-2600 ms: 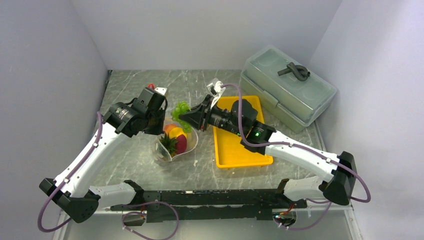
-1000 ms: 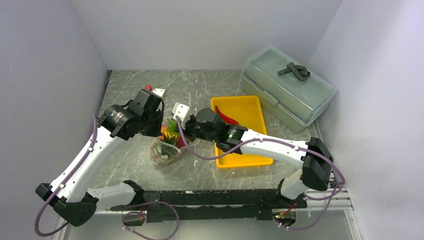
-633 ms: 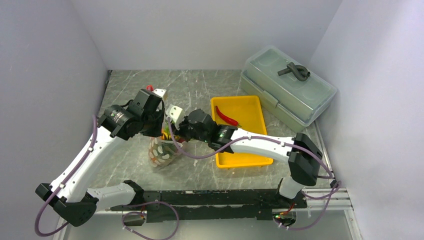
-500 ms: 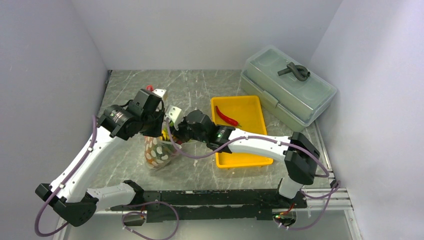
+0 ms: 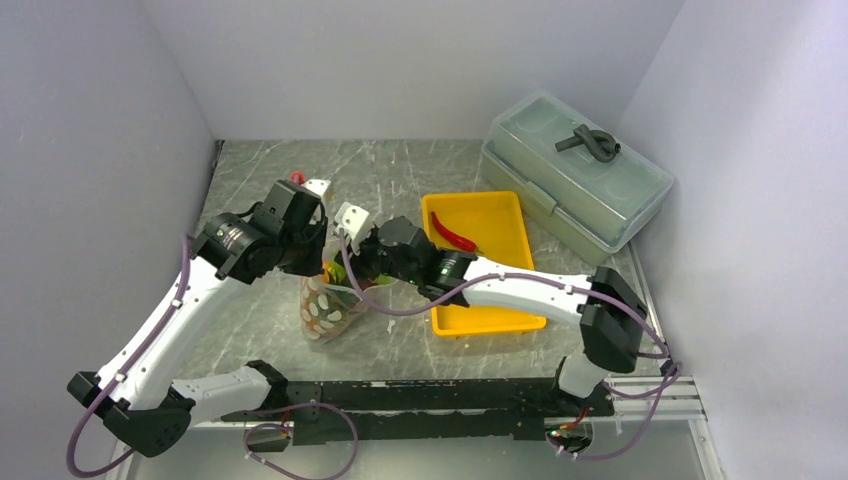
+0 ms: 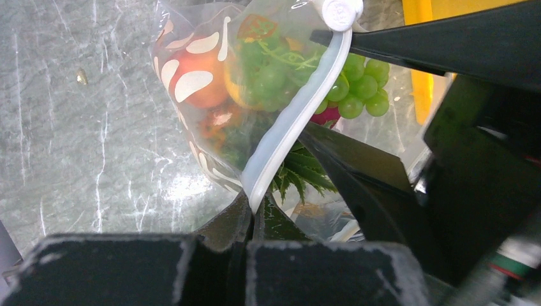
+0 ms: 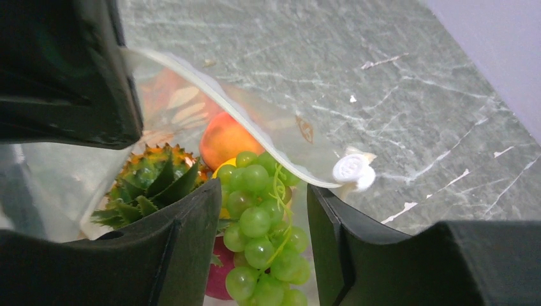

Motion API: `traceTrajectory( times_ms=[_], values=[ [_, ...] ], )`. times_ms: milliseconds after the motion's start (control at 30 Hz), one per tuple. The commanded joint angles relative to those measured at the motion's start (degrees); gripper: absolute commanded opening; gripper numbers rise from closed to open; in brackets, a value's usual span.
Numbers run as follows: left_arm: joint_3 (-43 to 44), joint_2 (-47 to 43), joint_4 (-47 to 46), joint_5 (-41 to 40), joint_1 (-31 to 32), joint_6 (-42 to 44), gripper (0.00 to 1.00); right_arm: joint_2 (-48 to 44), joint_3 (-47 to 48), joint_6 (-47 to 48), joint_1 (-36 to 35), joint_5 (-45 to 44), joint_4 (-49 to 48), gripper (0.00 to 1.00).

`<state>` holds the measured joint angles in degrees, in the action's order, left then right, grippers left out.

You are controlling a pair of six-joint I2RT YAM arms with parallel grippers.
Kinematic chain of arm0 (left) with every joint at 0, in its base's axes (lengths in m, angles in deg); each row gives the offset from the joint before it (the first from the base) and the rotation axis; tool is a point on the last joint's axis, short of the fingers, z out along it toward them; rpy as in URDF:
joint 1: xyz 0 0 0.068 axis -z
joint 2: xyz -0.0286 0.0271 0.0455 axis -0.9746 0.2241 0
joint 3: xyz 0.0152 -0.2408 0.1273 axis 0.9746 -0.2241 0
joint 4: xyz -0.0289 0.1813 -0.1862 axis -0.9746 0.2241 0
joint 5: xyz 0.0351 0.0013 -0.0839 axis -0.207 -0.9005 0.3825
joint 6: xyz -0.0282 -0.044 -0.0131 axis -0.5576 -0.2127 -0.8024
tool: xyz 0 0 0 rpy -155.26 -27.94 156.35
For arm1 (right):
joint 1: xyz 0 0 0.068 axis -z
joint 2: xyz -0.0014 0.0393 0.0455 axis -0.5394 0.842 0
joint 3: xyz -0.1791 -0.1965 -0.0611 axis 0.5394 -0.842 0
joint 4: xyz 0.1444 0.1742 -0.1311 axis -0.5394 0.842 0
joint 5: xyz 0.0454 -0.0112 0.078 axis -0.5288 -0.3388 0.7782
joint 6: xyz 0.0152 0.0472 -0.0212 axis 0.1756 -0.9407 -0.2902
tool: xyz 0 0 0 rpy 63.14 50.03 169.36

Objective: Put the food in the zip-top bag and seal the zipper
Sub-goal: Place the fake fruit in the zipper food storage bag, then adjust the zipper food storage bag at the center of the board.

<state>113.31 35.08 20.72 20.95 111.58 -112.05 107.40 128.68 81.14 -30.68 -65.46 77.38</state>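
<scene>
The zip-top bag (image 5: 325, 310) hangs upright, mouth up, from my left gripper (image 5: 322, 262), which is shut on the zipper (image 6: 290, 127) at the rim. The white slider (image 6: 338, 9) sits at the strip's far end. Inside the bag are an orange round fruit (image 7: 226, 140), a pineapple (image 7: 153, 172) and something red lower down. My right gripper (image 7: 263, 188) is open at the bag's mouth. The green grape bunch (image 7: 258, 236) lies between its spread fingers, over the other food. A red chili pepper (image 5: 455, 232) lies in the yellow tray (image 5: 480, 300).
The tray sits right of the bag, under my right forearm. A grey-green lidded box (image 5: 575, 175) stands at the back right. Walls close in the left, back and right sides of the marble table (image 5: 260, 330).
My right gripper carried the grapes over the bag's mouth and its fingers have spread apart around them. My left gripper kept its hold on the rim and barely moved.
</scene>
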Motion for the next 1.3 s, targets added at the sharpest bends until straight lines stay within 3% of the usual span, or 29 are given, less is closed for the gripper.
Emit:
traceTrajectory(
  times_ms=[0, 533, 933, 1267],
  values=[
    [0.37, -1.49, -1.39, 0.12, -0.07, -0.18, 0.00, -7.43, -0.91, -2.01, -0.13, -1.35, -2.27, 0.55],
    [1.16, -0.20, -1.53, 0.03, -0.14, -0.62, 0.00, -16.97, 0.76, -16.05, -0.04, -4.42, 18.21, 0.59],
    [2.71, 1.71, -1.22, -0.73, -0.08, -1.99, 0.00, -23.90, -6.68, -29.89, -0.04, -2.97, 20.00, 0.59],
    [3.31, 2.98, -1.74, -0.52, -0.09, -2.54, 0.00, -19.38, -7.38, -41.85, -0.04, -6.75, 24.83, 0.57]
  ],
)
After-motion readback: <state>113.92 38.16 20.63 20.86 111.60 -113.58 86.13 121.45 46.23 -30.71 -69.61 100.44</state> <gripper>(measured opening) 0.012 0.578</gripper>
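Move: The green grapes I have just let go lie about 6 cm below my open right fingers, some 3 cm to the right and 2 cm back. The zipper pull is about 4 cm ahead and 3 cm right of that hand, the pineapple some 5 cm back, 3 cm left and lower, and the red chili roughly 14 cm ahead and 23 cm right, 12 cm down. From my left hand, pinching the bag's rim, the grapes are about 8 cm right, 2 cm ahead and 8 cm down. I draw my empty right hand out of the bag's mouth to the right, about 9 cm and some 6 cm back, arching up over the grapes first and sinking again to just above its starting height. Its fingers stay open while the wrist tips them down some 30 degrees and swings a little clockwise. My left hand keeps its pinch on the rim, hardly moving. ##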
